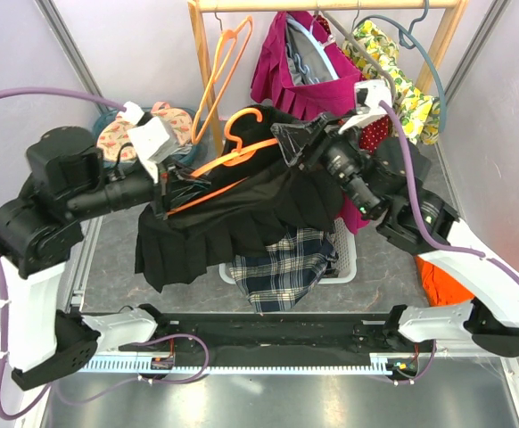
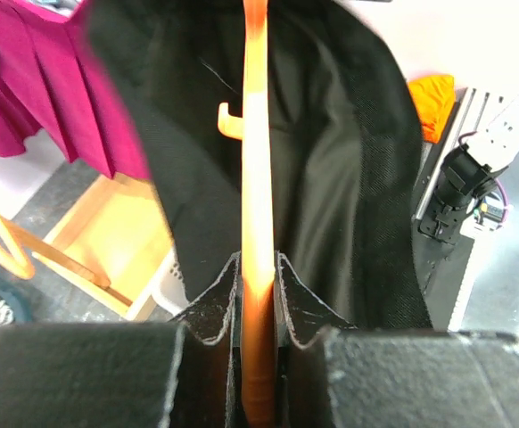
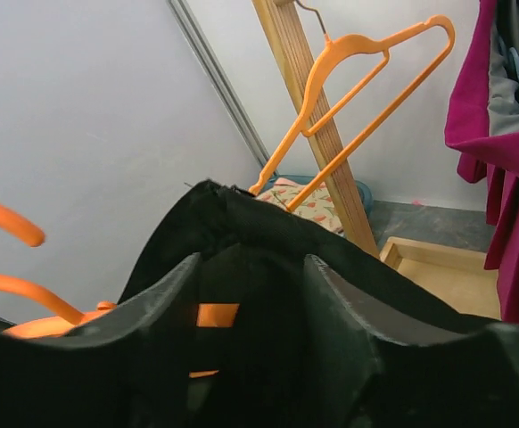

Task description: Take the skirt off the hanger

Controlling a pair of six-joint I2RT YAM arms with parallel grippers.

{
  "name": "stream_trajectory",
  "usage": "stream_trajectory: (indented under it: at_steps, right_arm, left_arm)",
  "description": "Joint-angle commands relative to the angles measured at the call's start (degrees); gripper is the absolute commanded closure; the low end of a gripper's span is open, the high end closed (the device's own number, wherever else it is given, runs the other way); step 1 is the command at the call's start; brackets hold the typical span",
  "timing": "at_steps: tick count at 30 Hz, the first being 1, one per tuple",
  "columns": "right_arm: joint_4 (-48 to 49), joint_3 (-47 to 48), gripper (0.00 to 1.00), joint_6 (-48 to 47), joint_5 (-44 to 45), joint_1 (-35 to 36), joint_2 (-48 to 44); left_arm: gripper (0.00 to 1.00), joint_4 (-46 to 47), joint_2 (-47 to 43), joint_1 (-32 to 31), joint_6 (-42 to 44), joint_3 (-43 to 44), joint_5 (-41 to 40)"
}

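Note:
A black pleated skirt (image 1: 233, 214) drapes over an orange hanger (image 1: 242, 156) held up over the floor beyond the table. My left gripper (image 1: 184, 187) is shut on the hanger's left end; in the left wrist view the orange bar (image 2: 256, 178) runs straight up from between the jaws of this gripper (image 2: 258, 285), with skirt cloth (image 2: 349, 178) on both sides. My right gripper (image 1: 291, 143) is at the skirt's upper right edge. Seen from the right wrist, its fingers stand apart (image 3: 251, 263) with the black waistband (image 3: 242, 214) lying across them and a bit of orange hanger (image 3: 217, 314) showing in the gap.
A plaid garment (image 1: 282, 267) spills from a white basket (image 1: 349, 259) under the skirt. The wooden rack (image 1: 331, 4) behind carries an empty orange hanger (image 1: 228, 62), a magenta skirt (image 1: 286, 71) and a yellow floral garment (image 1: 393, 62). An orange cloth (image 1: 438, 281) lies at right.

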Motion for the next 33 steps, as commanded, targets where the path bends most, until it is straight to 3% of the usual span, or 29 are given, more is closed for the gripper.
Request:
stream_trajectory:
  at_steps: [1, 6, 10, 13, 20, 24, 33]
  right_arm:
    - [-1.84, -1.84, 0.35, -4.60, -0.29, 0.09, -2.45]
    - [-4.21, -1.31, 0.25, -13.56, -4.25, 0.09, -5.43]
    - [-4.31, -1.49, 0.10, -22.80, -3.02, 0.09, -11.39]
    - [-5.88, -0.43, 0.07, -27.54, -4.60, 0.09, -14.48]
    - [-12.99, 5.01, 0.06, -32.47, -6.62, 0.01, -15.55]
    - [-20.80, 10.02, 0.06, -30.89, -17.49, 0.09, -11.17]
    - [-23.72, 13.02, 0.06, -28.26, -31.40, 0.09, -6.41]
  left_arm:
    - [0.98, 7.72, -2.58, -0.24, 2.11, 2.27, -0.83]
    - [0.98, 6.94, -2.67, -0.24, 1.93, 2.79, 1.36]
    - [0.98, 5.18, -3.89, -0.24, 3.60, 3.24, 6.37]
    - [0.98, 4.74, -5.65, -0.24, 4.04, 2.79, 10.94]
    - [0.98, 3.16, -6.27, -0.15, 3.60, 4.11, 18.49]
    - [0.98, 2.98, -5.83, -0.15, 3.60, 4.29, 19.83]
    - [0.98, 3.07, -5.22, -0.15, 3.42, 4.29, 18.16]
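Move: My right hand is at the hanger's right end, its fingers already part open at the black skirt's waist; that end is about 3 cm ahead of it, 3 cm right and slightly below. The magenta skirt hangs roughly 20 cm ahead and 4 cm right of my right hand, the empty orange hanger some 22 cm ahead and 10 cm left. From my left hand, which holds the hanger, that right end lies about 23 cm right and 13 cm ahead. I spread my right fingers wide and draw that hand right, back and up off the skirt's waist, about 11 cm to the right, then swing it left again and slightly down beside the hanger's right end, tipping the fingers up and rolling the hand's left side down. Meanwhile my left hand keeps its pinch on the hanger, pulling it back some 8 cm and a little up, away from the rack, while turning clockwise. ##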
